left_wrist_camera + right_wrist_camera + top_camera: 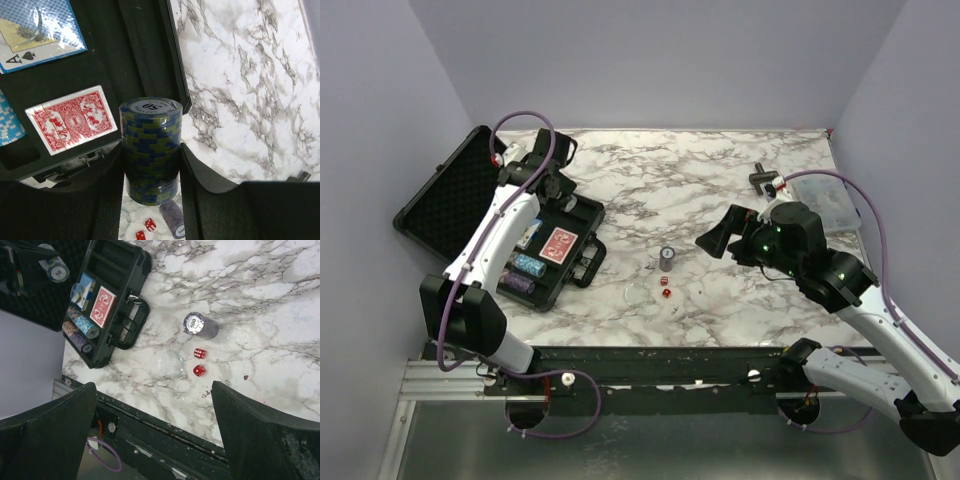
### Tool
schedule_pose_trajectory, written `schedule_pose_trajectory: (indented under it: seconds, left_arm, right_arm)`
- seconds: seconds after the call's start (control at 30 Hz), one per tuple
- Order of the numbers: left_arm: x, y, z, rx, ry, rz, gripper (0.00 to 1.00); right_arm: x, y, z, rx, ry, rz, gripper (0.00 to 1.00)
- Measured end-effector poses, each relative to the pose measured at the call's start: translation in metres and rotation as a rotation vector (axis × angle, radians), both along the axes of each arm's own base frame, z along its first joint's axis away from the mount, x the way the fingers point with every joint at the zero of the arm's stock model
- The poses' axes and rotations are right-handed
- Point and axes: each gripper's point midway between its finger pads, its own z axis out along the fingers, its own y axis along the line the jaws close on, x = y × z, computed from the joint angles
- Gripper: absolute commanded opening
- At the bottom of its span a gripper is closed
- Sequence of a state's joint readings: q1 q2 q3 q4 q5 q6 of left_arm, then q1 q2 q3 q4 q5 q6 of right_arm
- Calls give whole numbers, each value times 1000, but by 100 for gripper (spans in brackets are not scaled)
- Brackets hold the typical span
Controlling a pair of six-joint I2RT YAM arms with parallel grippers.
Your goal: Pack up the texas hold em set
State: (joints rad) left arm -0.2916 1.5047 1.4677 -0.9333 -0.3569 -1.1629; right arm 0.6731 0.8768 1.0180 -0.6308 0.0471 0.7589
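The black case lies open at the left, its tray holding a red card deck, a blue deck and light blue chips. My left gripper hangs over the tray's far edge, shut on a green-and-blue chip stack. A grey chip stack lies on the marble near two red dice. My right gripper is open and empty, above the table right of these.
A clear plastic box and a dark T-shaped clamp sit at the back right. A small clear disc lies by the dice. Purple walls close in the table; its front edge runs along a dark rail.
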Motion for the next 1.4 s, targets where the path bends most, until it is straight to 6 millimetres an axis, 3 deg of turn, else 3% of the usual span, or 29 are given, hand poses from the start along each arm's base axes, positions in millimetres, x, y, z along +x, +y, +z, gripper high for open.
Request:
schedule_pose_trajectory:
  seconds: [0.27, 0.8, 1.4]
  left_arm:
    - [15, 28, -6, 2, 33, 84, 0]
    - [40, 59, -31, 32, 117, 146, 0]
    - [53, 75, -68, 30, 214, 166, 0]
  right_arm:
    - [0, 0, -4, -6, 6, 0, 100]
    - [-6, -5, -19, -29, 26, 3, 100]
    - [-12, -12, -21, -34, 25, -4, 100]
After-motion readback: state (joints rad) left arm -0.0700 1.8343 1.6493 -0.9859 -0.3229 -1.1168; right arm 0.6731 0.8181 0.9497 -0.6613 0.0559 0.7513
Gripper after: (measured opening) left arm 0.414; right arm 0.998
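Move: The left hand already holds the yellow-and-blue 50 chip roll. The empty slot beside the cards in the case lies about 8 cm ahead, 8 cm left and 16 cm below. At much the same depth, the outer empty slot is some 11 cm ahead and 4 cm left, the red deck 1 cm back and 7 cm left, the blue deck 3 cm ahead and 15 cm left. From the idle right hand the inner slot lies roughly 22 cm ahead, 40 cm left and 22 cm down. The left hand, keeping its closed grip on the 50 chip roll, carries it about 7 cm left and 5 cm forward towards the empty slot beside the cards, almost level at first, then sinking more and more steeply until it is some 7 cm lower. On the way the wrist tips the fingers about 10 degrees steeper down and turns about as much counter-clockwise, while the open right hand settles only 2 cm lower, far from the case. ##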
